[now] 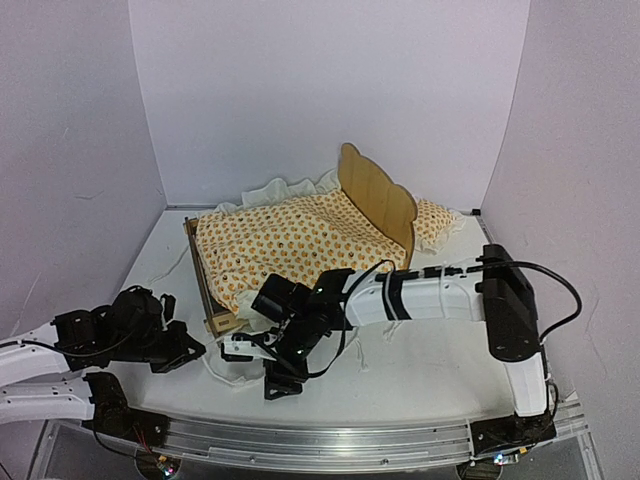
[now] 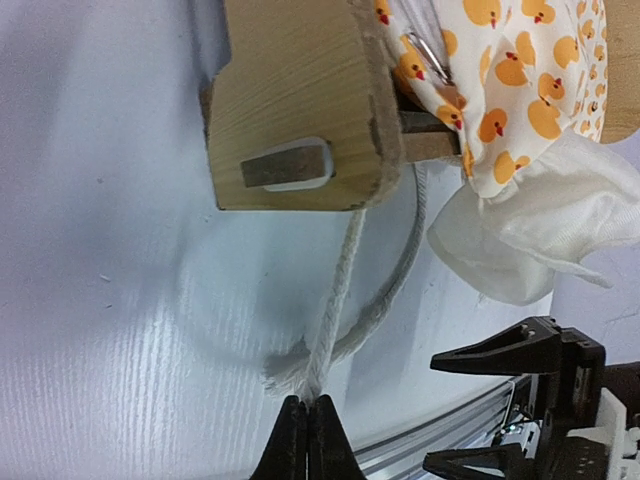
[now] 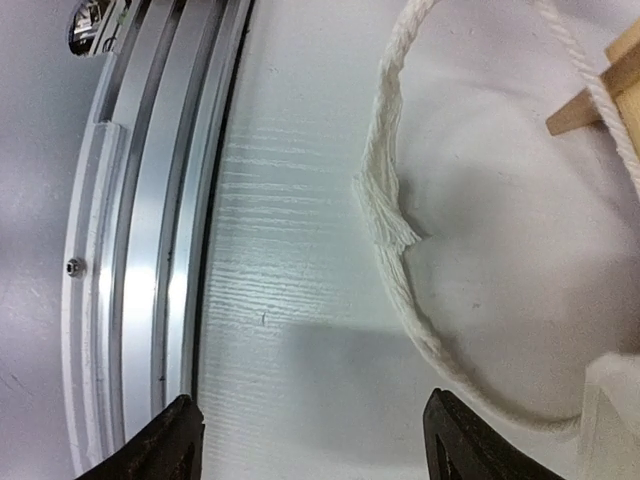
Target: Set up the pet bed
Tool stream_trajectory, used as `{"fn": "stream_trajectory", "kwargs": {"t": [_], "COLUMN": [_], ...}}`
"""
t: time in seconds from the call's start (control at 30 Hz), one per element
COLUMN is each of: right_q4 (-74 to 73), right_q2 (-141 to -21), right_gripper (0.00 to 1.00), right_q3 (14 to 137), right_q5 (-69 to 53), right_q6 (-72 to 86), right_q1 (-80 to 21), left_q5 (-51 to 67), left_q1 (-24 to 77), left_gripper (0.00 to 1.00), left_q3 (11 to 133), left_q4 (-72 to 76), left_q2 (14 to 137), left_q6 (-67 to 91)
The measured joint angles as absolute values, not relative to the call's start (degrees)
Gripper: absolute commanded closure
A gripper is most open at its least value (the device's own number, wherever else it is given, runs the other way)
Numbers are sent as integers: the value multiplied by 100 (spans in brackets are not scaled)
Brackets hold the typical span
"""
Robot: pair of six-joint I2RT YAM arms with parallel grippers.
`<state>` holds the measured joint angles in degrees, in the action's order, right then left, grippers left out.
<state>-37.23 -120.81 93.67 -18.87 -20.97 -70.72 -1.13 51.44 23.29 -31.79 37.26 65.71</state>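
The pet bed stands at the middle back, a light plywood frame with a scalloped headboard and a low footboard. Orange duck-print bedding with a white ruffle covers it, and a matching pillow lies behind the headboard. A white rope runs from under the footboard corner into my left gripper, which is shut on it. My right gripper hovers open over the table near the rope's frayed end, with nothing between its fingers.
An aluminium rail runs along the table's near edge, close to both grippers. White walls enclose the table at the back and sides. The right gripper's black fingers show just right of my left gripper.
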Motion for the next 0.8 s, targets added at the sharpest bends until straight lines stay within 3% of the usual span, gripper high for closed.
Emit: {"fn": "stream_trajectory", "kwargs": {"t": [0.23, 0.43, 0.67, 0.8], "right_q4": [-3977, -4045, -3555, -3402], "right_q2": [-13067, -13397, -13378, -13200], "right_gripper": [27, 54, 52, 46], "right_q3": [10036, 10429, 10178, 9891], "right_q5": [-1986, -1868, -1813, -1876], "right_q6": [-3009, -3315, -3004, -2814], "right_q1": [-7072, -7070, -7054, -7043], "left_q5": [-307, -250, -143, -113], "left_q1": [5144, 5144, 5144, 5144], "left_gripper": [100, 100, 100, 100], "left_q3": [2324, 2324, 2318, 2263], "left_q4": [-3813, -3887, -3811, -3708], "left_q2": [3194, 3717, 3979, 3986], "left_q6": [6875, 6694, 6396, 6390]}}
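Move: The frayed tail of the cord lies on the table about 5 cm left of the right hand, 2 cm ahead and some 7 cm below. From that hand the bed's near corner is roughly 12 cm ahead and 10 cm left, and the white ruffle about 11 cm ahead and 4 cm left. From the left hand, already pinching the cord, the tail is about 7 cm right, 4 cm back and 9 cm below. The right hand drops about 6 cm towards the cord tail, half-closing, while the left sinks 3 cm, still pinching. ##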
